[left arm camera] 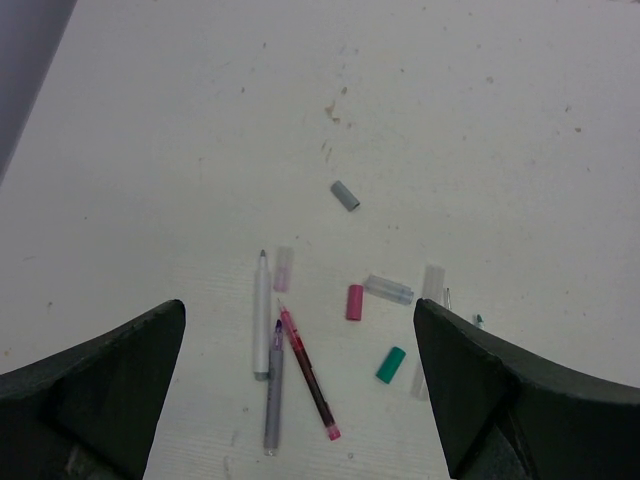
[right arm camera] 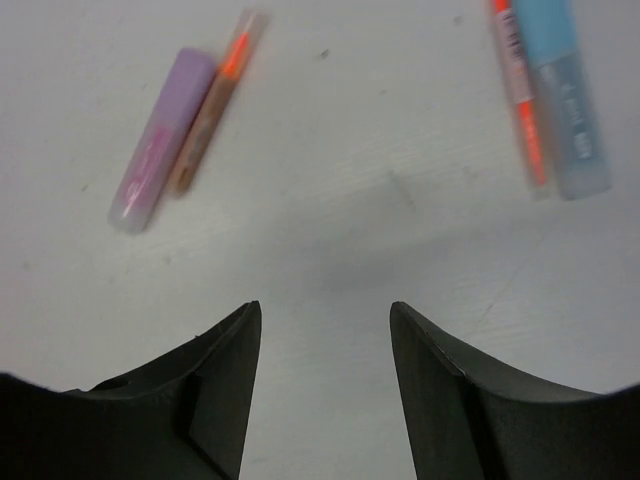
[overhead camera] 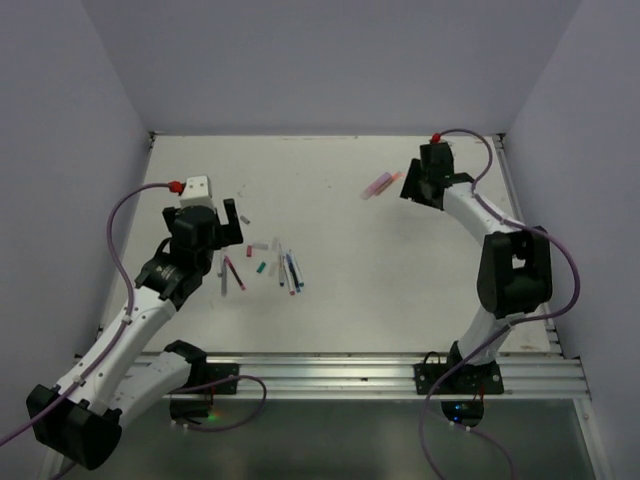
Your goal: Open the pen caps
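My left gripper (overhead camera: 232, 214) (left arm camera: 300, 306) hangs wide open and empty over a scatter of pens and pen caps. Below it lie a white pen (left arm camera: 262, 315), a grey pen (left arm camera: 274, 388) and a dark red pen (left arm camera: 308, 375). Loose caps lie around them: a pink cap (left arm camera: 354, 302), a teal cap (left arm camera: 391, 364), a grey cap (left arm camera: 345, 196) and a clear cap (left arm camera: 389, 289). My right gripper (overhead camera: 412, 190) (right arm camera: 325, 312) is open and empty above bare table. Beyond it lie a purple pen (right arm camera: 160, 168) beside an orange pen (right arm camera: 212, 105), and an orange-red pen (right arm camera: 520, 95) beside a light blue one (right arm camera: 570, 100).
The main pen cluster (overhead camera: 280, 268) lies left of centre on the white table (overhead camera: 400, 270). The purple and orange pair (overhead camera: 380, 184) lies a little right of centre, towards the back, near my right gripper. Walls close the table at the back and both sides; a metal rail (overhead camera: 350, 368) runs along the near edge.
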You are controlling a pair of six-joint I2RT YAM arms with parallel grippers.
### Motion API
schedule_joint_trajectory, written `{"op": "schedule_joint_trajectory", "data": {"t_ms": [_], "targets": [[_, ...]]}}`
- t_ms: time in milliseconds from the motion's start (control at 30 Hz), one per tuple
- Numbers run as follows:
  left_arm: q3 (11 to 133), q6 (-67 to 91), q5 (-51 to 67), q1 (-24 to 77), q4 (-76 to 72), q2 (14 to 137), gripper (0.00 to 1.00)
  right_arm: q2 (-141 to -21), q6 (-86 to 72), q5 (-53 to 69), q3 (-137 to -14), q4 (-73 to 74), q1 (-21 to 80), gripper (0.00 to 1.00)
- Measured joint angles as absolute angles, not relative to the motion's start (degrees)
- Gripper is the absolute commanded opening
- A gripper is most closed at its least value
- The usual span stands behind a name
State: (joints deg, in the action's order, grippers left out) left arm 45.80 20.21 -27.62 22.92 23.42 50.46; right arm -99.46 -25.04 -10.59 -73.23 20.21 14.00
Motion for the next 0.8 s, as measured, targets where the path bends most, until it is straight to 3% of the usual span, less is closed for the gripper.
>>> {"op": "schedule_joint_trajectory", "data": {"t_ms": [300,800], "targets": [[45.1,19.2,-27.5,22.9,23.1,50.4,1.0,-113.5,-23.3,-11.2,-86.9,24.5,-0.4,0.57],[45.0,18.4,-27.2,22.9,22.7,50.4,1.0,-123.1,-23.3,-12.5,-93.1,29.1,-6.7,0.54]]}}
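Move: Out to the right hand's right lies the blue highlighter, about 17 cm right, 9 cm ahead and 10 cm below. An orange pen lies close along its left side, some 15 cm right of the hand and 10 cm ahead. Off the other way lie the purple highlighter, roughly 7 cm left and 10 cm ahead, and the second orange pen, 4 cm left and 11 cm ahead. From the left hand the blue highlighter is about 68 cm right, 24 cm ahead and 20 cm below. Sweeping on to its right by about 18 cm, the empty right hand goes to the near end of the blue highlighter, reaching some 5 cm forward as it goes. It then sinks about 8 cm and eases off low over the table, turning roughly 20 degrees clockwise and tipping farther down, fingers still half open and not yet closed on anything. ##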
